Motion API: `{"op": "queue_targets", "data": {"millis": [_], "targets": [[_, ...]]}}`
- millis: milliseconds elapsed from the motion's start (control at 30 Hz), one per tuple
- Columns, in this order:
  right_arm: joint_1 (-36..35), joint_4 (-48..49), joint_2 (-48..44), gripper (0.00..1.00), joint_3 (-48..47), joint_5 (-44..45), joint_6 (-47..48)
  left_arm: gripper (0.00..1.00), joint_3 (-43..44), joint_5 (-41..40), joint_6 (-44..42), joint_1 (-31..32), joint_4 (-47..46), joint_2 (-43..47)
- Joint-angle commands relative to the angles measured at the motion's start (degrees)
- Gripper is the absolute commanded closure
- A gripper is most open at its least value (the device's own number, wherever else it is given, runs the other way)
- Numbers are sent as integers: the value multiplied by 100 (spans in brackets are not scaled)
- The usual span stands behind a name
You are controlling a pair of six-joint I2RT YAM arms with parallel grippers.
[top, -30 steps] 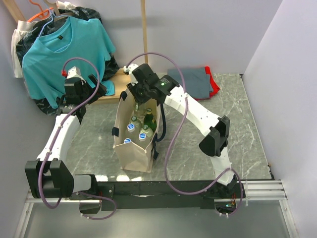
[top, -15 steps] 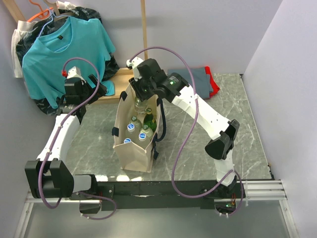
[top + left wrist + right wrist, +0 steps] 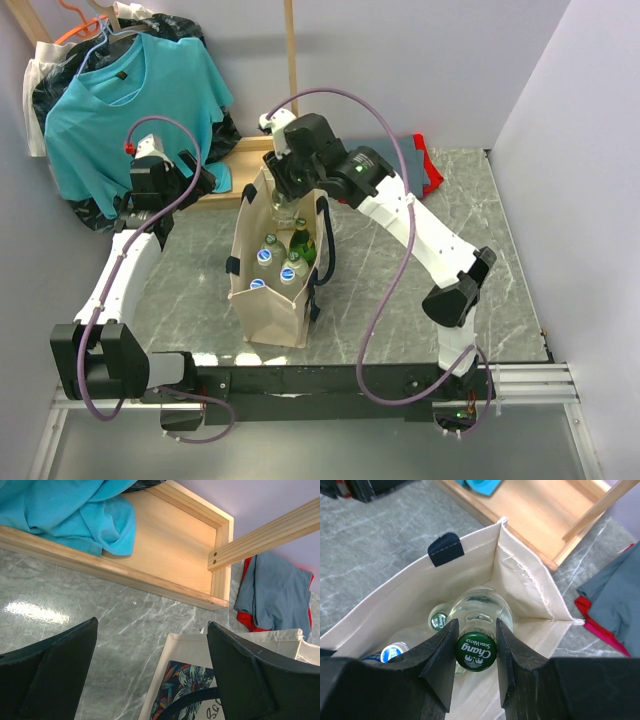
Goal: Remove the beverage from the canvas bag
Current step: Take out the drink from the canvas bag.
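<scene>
The beige canvas bag stands open on the marble table, its inner wall and its floral-printed side in the wrist views. My right gripper is shut on the neck of a clear glass beverage with a green Chang soda-water cap. The bottle hangs at the bag's far end, its body still inside the mouth. More bottles stay in the bag, a green-capped one among them. My left gripper hovers open and empty left of the bag.
A wooden frame lies behind the bag with a teal shirt draped over it. Folded grey and red cloths sit at the back right. The right arm's purple cable loops beside the bag.
The right wrist has risen and shifted toward the back of the table, drawing the gripped bottle upward in the bag's mouth. The left arm has not moved.
</scene>
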State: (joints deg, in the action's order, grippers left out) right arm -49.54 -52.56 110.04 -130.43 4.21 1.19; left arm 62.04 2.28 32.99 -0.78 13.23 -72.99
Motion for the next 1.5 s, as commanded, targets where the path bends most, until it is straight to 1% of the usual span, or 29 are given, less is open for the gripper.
{"op": "queue_targets", "data": {"millis": [0, 233, 500, 700, 833, 933, 1133, 1367, 1467], "targets": [[-65, 1019, -756, 100, -527, 230, 144, 4, 71, 79, 93, -2, -93, 57], [-100, 1204, -835, 100, -685, 344, 259, 4, 54, 62, 111, -2, -102, 66], [-161, 1397, -1037, 100, -589, 563, 320, 4, 54, 167, 172, 7, -163, 57], [-188, 1459, -1204, 100, -545, 634, 487, 4, -7, -17, 216, 34, -180, 118], [-188, 1459, -1300, 100, -527, 844, 575, 4, -113, -158, 251, 42, -269, 311], [-188, 1511, -1423, 100, -387, 897, 584, 4, -104, -141, 251, 51, -278, 329], [-179, 1582, -1617, 100, -229, 1275, 681, 4, -113, -167, 251, 51, -225, 347], [137, 1547, -1775, 100, -132, 1390, 488, 4, -105, -88, 252, 51, -251, 329], [444, 1476, -1828, 100, -53, 1364, 338, 4, -87, -17, 234, 43, -260, 294]]}}
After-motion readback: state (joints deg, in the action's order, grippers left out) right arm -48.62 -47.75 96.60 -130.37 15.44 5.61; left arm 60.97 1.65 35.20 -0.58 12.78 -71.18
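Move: The clear bottle already hangs by its green-capped neck from the right fingers, its body still inside the far end of the bag. Open table to the right of the bag lies about 23 cm right of that hand, level with it fore and aft, and 33 cm below; the bag's far right corner is some 6 cm ahead, 7 cm right and 10 cm lower. The green bottle stands about 5 cm back, 4 cm right, 20 cm lower. From the left hand, that open table is about 40 cm right, 8 cm back and 24 cm down. The bottle, still pinched at the neck, goes on rising out of the bag with the right hand, about 13 cm in all. At first the lift is nearly straight up; in the later half it also swings increasingly to the right, some 8 cm in all, carrying the bottle towards the bag's far right corner. The fingers tip upward by nearly 20 degrees and keep their hold. ##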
